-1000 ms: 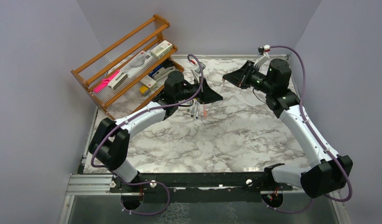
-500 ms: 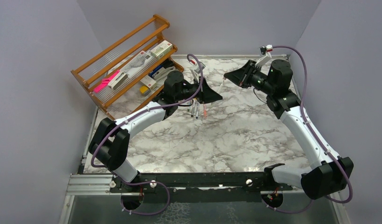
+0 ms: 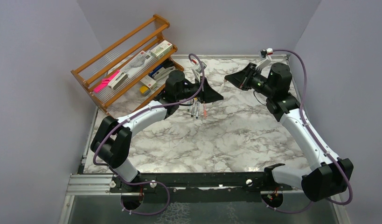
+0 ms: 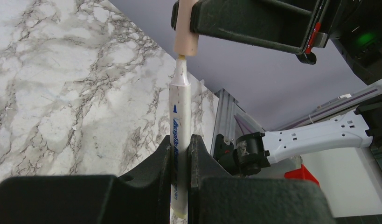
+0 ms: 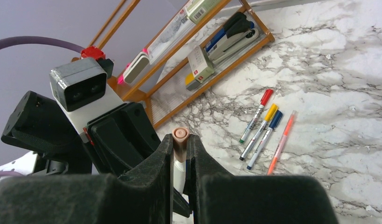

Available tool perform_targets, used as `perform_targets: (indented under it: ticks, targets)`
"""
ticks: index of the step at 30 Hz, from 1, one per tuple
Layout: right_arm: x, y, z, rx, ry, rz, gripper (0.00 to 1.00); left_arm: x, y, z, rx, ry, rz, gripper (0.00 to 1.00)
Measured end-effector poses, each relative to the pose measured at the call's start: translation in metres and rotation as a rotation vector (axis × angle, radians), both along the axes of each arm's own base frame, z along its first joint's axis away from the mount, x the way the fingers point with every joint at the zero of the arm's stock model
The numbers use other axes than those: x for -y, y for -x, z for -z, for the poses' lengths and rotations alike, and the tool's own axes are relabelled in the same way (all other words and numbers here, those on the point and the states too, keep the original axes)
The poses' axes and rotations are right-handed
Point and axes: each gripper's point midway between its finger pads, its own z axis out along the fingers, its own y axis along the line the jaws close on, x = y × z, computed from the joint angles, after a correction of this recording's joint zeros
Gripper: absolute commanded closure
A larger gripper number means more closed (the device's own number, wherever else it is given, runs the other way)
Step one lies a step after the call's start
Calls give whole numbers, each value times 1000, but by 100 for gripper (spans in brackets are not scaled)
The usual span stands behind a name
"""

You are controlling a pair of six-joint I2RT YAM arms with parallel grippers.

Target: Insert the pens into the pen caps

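Note:
My left gripper (image 4: pixel 181 140) is shut on a white pen (image 4: pixel 179 116) with blue lettering, its tip pointing up. The pen's tip meets the mouth of a pale pink pen cap (image 4: pixel 186 32). My right gripper (image 5: pixel 180 139) is shut on that cap (image 5: pixel 180 136), and the white pen (image 5: pixel 178 175) shows just behind it. Both grippers meet above the far middle of the table (image 3: pixel 225 86). Three pens with a red (image 5: pixel 255 115), a yellow (image 5: pixel 260 130) and a dark blue cap (image 5: pixel 265 139) lie side by side on the marble. A salmon-orange pen (image 5: pixel 281 142) lies next to them.
A wooden rack (image 3: pixel 123 65) with a stapler, boxes and a pink bar stands at the far left. The lying pens (image 3: pixel 198 110) are just below the left gripper (image 3: pixel 216 97). Grey walls close in the left, back and right. The arm bases sit on a black rail (image 3: pixel 203 179).
The right wrist has shifted slightly to the right and the left arm has edged a little; both grips are unchanged, with pen and cap still meeting tip to mouth.

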Motion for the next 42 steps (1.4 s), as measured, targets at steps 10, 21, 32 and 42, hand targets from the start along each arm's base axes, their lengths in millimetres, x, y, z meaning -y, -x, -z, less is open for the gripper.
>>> perform_targets:
  ticks: [10,21,32,42]
  targets:
    - [0,1,3,-5,2,-1,99,0,0,-1,2,2,0,100]
    - [-3,5,9,10,-9,-39,99,5,-5,-5,-17,15,5,100]
    - [-9,14,-16,131,-46,-138,99,2,-2,-31,-44,112,70,100]
    - [-12,24,-45,280,-75,-227,99,1,3,-61,-20,172,136,100]
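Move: Just ahead of and above the left hand, which holds the white pen tip-up, is the peach cap: about 5 cm forward, 1 cm right and 6 cm higher. The pen's middle lies roughly 4 cm back from the right hand, 1 cm left and 5 cm below. On the table some 27 cm beneath the left hand, the coral pen lies about 12 cm ahead and 8 cm left, with the blue-capped marker roughly 3 cm left of the coral pen and 1 cm farther out. Closing the last gap of some 1.5 cm, the right hand eases its pinched cap down and slightly back over the pen tip, while the left nudges the pen up and forward. Both then rise together about 5 cm, grips kept, the left's fingers tipping up around 10 degrees, the right's tipping up 15 and swinging counter-clockwise as it draws back. ##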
